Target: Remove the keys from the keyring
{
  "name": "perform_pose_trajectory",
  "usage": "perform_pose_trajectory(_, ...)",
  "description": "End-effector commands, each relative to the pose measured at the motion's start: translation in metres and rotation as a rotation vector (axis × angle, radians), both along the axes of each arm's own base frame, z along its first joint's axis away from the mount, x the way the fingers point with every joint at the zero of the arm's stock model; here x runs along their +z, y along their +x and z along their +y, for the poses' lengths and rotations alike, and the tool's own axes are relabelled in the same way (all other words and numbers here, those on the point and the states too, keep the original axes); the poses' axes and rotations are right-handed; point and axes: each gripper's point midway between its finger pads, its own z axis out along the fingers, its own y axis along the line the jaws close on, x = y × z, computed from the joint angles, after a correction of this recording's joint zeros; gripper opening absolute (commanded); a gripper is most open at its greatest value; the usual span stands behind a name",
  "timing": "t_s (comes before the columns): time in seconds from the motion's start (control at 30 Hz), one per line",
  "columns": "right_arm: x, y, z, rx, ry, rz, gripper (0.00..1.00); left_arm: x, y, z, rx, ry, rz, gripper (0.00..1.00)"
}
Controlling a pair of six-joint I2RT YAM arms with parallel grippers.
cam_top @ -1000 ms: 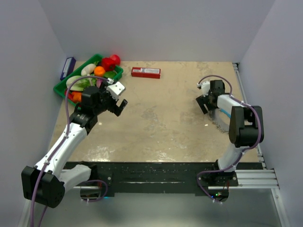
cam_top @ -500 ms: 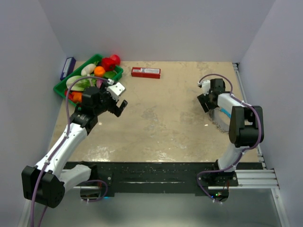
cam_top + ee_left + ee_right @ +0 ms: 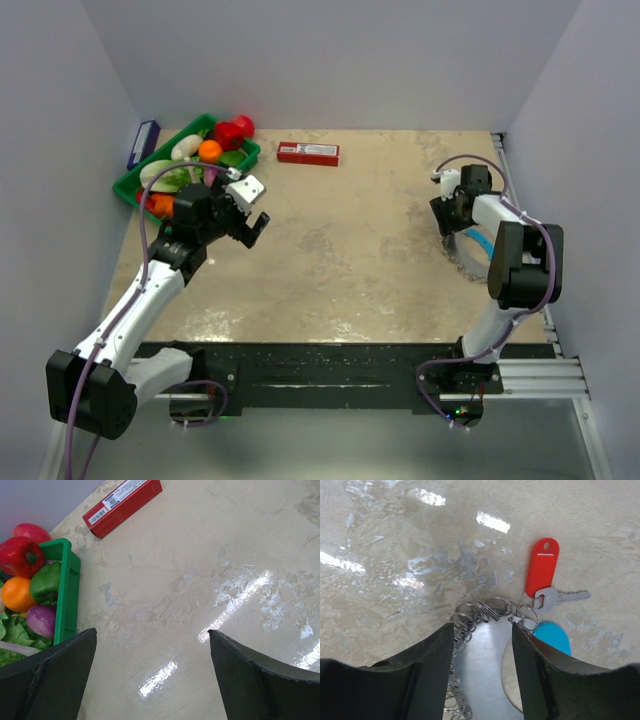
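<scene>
The keyring (image 3: pixel 480 665) lies on the table at the right: a flat silvery band fringed with small wire rings, with a bright blue section (image 3: pixel 552 635). One silver key (image 3: pixel 560 597) with a red tag (image 3: pixel 542 567) lies at its far end. In the top view the keyring (image 3: pixel 466 258) shows just near of my right gripper (image 3: pixel 452 222). My right gripper (image 3: pixel 483 627) is down over the loop, its jaws partly narrowed with the band between them and both fingertips against the rings. My left gripper (image 3: pixel 255 222) hovers open and empty at the left (image 3: pixel 152 631).
A green tray (image 3: pixel 130 185) of vegetables sits at the far left, its corner (image 3: pixel 67 595) beside my left finger. A long red box (image 3: pixel 308 153) lies at the back middle. A dark blue object (image 3: pixel 143 143) leans on the left wall. The table's right edge is close to the keyring.
My right gripper has shifted right over the keyring and its jaws have narrowed around the band. The left arm has not moved.
</scene>
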Motion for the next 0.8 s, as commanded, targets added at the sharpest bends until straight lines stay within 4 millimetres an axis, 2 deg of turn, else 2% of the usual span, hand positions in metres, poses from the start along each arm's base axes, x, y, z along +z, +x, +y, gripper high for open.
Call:
perform_pose_trajectory(0.0, 0.005, 0.012, 0.019, 0.05, 0.101, -0.002, 0.5, 0.005, 0.002, -0.006, -0.013, -0.026, -0.023, 1.0)
perform_pose_trajectory(0.3, -0.006, 0.014, 0.013, 0.018, 0.075, 0.018, 0.44, 0.002, 0.004, -0.006, -0.012, -0.027, -0.016, 0.99)
perform_pose_trajectory(0.33, -0.006, 0.014, 0.012, 0.02, 0.074, 0.016, 0.37, 0.001, 0.004, -0.006, -0.009, -0.026, -0.015, 1.0)
perform_pose_trajectory(0.4, -0.004, 0.015, 0.014, 0.022, 0.08, 0.013, 0.32, 0.002, 0.004, -0.006, -0.011, -0.025, -0.017, 1.0)
perform_pose_trajectory(0.43, -0.004, 0.014, 0.014, 0.024, 0.082, 0.014, 0.23, 0.002, 0.004, -0.006, -0.011, -0.025, -0.017, 1.0)
perform_pose_trajectory(0.47, -0.003, 0.014, 0.015, 0.026, 0.088, 0.014, 0.2, 0.002, 0.004, -0.006, -0.011, -0.025, -0.017, 0.99)
perform_pose_trajectory(0.6, 0.001, 0.013, 0.017, 0.032, 0.095, 0.012, 0.13, 0.002, 0.004, -0.006, -0.012, -0.027, -0.014, 1.0)
perform_pose_trajectory(0.7, 0.005, 0.013, 0.018, 0.04, 0.099, 0.006, 0.02, 0.003, 0.004, -0.006, -0.009, -0.026, -0.018, 0.99)
perform_pose_trajectory(0.77, 0.005, 0.01, 0.02, 0.05, 0.105, 0.019, 0.0, 0.003, 0.004, -0.006, -0.009, -0.025, -0.018, 1.0)
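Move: The small wire rings at the near-left tip of the keyring lie almost under the right hand, about 1 cm ahead, 1 cm left and 2 cm below. Some 3 cm below that hand are the key, about 5 cm ahead and 5 cm right, the red tag, roughly 7 cm ahead and 3 cm right, and the blue band's middle, about 10 cm right and 4 cm back. From the left hand, those rings are some 8 cm ahead, 49 cm right and 19 cm down. Down and left, by about 1.5 cm each way and a touch forward, the right hand dips its half-open fingers onto the wire rings at the keyring's tip. It then nearly stops and shuts the fingers almost fully, pinching ring wire between the fingertips while easing up about half a centimetre; the wrist tilts barely 5 degrees. ##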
